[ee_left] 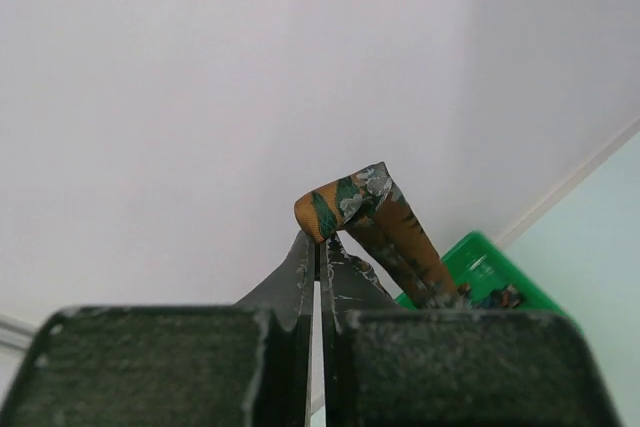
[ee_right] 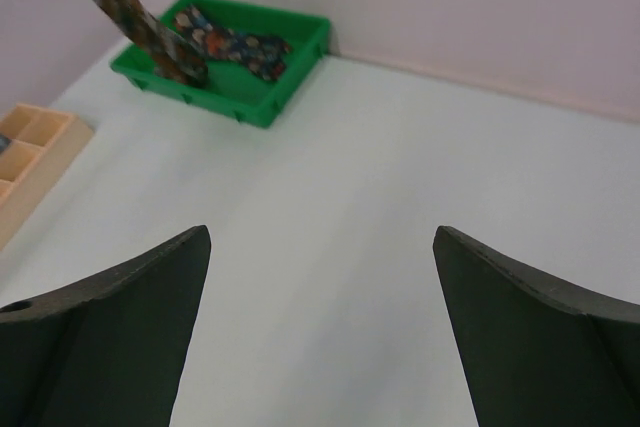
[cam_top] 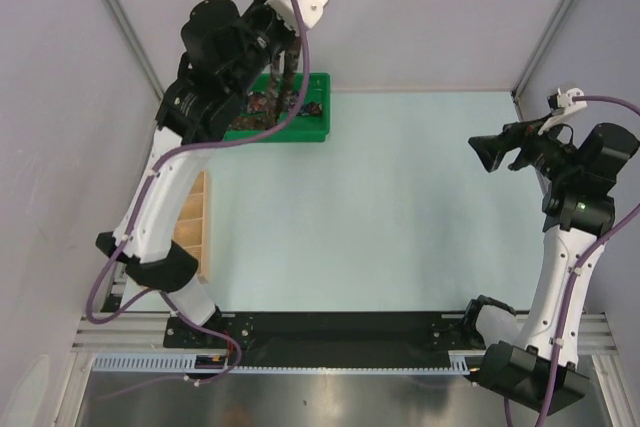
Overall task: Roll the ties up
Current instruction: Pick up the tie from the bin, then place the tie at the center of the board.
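My left gripper (ee_left: 320,242) is shut on a fold of the rust-brown tie (ee_left: 400,237). It holds the tie high above the green tray (ee_left: 480,267), and the tie hangs down into it. From above, the tie (cam_top: 291,72) drops from the raised left gripper (cam_top: 288,35) to the tray (cam_top: 318,117). In the right wrist view the hanging tie (ee_right: 120,2) crosses the top left, and a dark navy floral tie (ee_right: 235,44) lies in the tray (ee_right: 270,97). My right gripper (ee_right: 322,237) is open and empty, far to the right (cam_top: 487,155) above the table.
A tan wooden compartment box (cam_top: 195,222) lies along the table's left edge, under the left arm; its corner (ee_right: 30,157) shows in the right wrist view. Pale walls enclose the back and both sides. The light table surface (cam_top: 400,207) stretches between the arms.
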### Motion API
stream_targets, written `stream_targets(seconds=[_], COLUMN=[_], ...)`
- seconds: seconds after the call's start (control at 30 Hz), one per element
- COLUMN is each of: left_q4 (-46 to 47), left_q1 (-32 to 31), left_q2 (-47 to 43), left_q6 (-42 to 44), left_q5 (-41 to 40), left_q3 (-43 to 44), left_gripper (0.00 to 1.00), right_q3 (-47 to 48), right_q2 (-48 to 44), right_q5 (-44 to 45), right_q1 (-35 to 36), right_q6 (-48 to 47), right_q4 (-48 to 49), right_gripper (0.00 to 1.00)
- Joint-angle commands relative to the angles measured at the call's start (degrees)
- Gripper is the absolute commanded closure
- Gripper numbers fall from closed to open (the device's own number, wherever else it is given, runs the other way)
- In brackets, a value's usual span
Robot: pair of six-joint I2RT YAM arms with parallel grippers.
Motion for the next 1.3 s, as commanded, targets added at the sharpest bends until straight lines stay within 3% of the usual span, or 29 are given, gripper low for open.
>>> stream_targets(seconds=[0.0, 0.07, 0.2, 0.37, 0.47, 0.67, 0.8, 1.0, 1.1, 1.13, 1.23, 1.27], left_q4=[-1.56, -2.35, -3.14, -2.53, 2.19, 13.79, 17.94, 23.92, 21.82, 22.17, 19.21, 17.61], left_q1=[-8.15, -13.14, -21.51, -29.59, -33.03, -38.48, -39.02, -36.47, -34.28, -33.58, -28.40, -23.51], left_q2=[-5.68, -6.57, -7.19, -4.20, -3.23, -5.60, -7.71, -15.79, -18.42, -21.83, -27.64, -28.62], left_q6=[0.98, 0.98, 0.54, 0.98, 3.08, 7.03, 9.94, 14.16, 12.85, 12.67, 10.13, 6.47], left_q5=[-4.31, -5.55, -9.76, -13.55, -16.71, -20.22, -23.65, -28.92, -31.56, -32.18, -32.28, -31.67], left_q3=[0.02, -0.77, -0.69, 6.51, 9.60, 9.51, 8.38, -1.73, -5.24, -11.00, -20.86, -22.29], left_gripper=[1.00, 1.00, 1.00, 1.00, 1.00, 1.00, 1.00, 1.00, 1.00, 1.00, 1.00, 1.00], right_q3=[3.68, 4.21, 5.79, 1.94, -1.32, -2.29, -3.96, -7.30, -10.37, -10.81, -12.39, -13.10], right_q2=[-3.69, -5.71, -7.65, -11.42, -14.07, -14.07, -13.72, -11.88, -10.30, -9.59, -6.87, -6.08], right_q5=[-7.21, -7.30, -7.30, -9.41, -8.53, -8.44, -9.06, -9.84, -9.24, -7.84, -1.78, 1.02], right_q1=[1.63, 2.08, 1.99, 2.51, 2.69, 2.69, 3.13, 5.94, 12.08, 17.23, 26.04, 30.95], right_q6=[8.44, 10.81, 11.78, 17.49, 17.15, 12.32, 11.79, 7.65, 5.57, 4.59, -2.26, -3.23], right_q4=[12.19, 15.80, 14.15, 18.78, 20.91, 15.11, 14.67, 10.89, 9.24, 7.56, 0.62, -0.44], right_gripper=[0.00, 0.00, 0.00, 0.00, 0.00, 0.00, 0.00, 0.00, 0.00, 0.00, 0.00, 0.00])
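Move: My left hand holds the tie about 55 cm above the table. The open table spot its tail is going to lies some 24 cm back and 6 cm to the right. The green bin is about 26 cm ahead and 11 cm left, the wooden tray 17 cm back and 29 cm left. From my open right hand, the hanging tie's middle is roughly 18 cm ahead, 44 cm left and slightly lower; the bin is 37 cm ahead, 51 cm left. Still pinching the tie, I draw my left hand back about 20 cm and up 11, veering right away from the bin, then sweeping left again as the wrist tips up and rolls left side down. My right hand, fingers staying wide open, rises and backs off, then sinks again and swings left towards the tie, 11 cm nearer that side, turning some 25 degrees counter-clockwise; it doesn't touch the tie. ##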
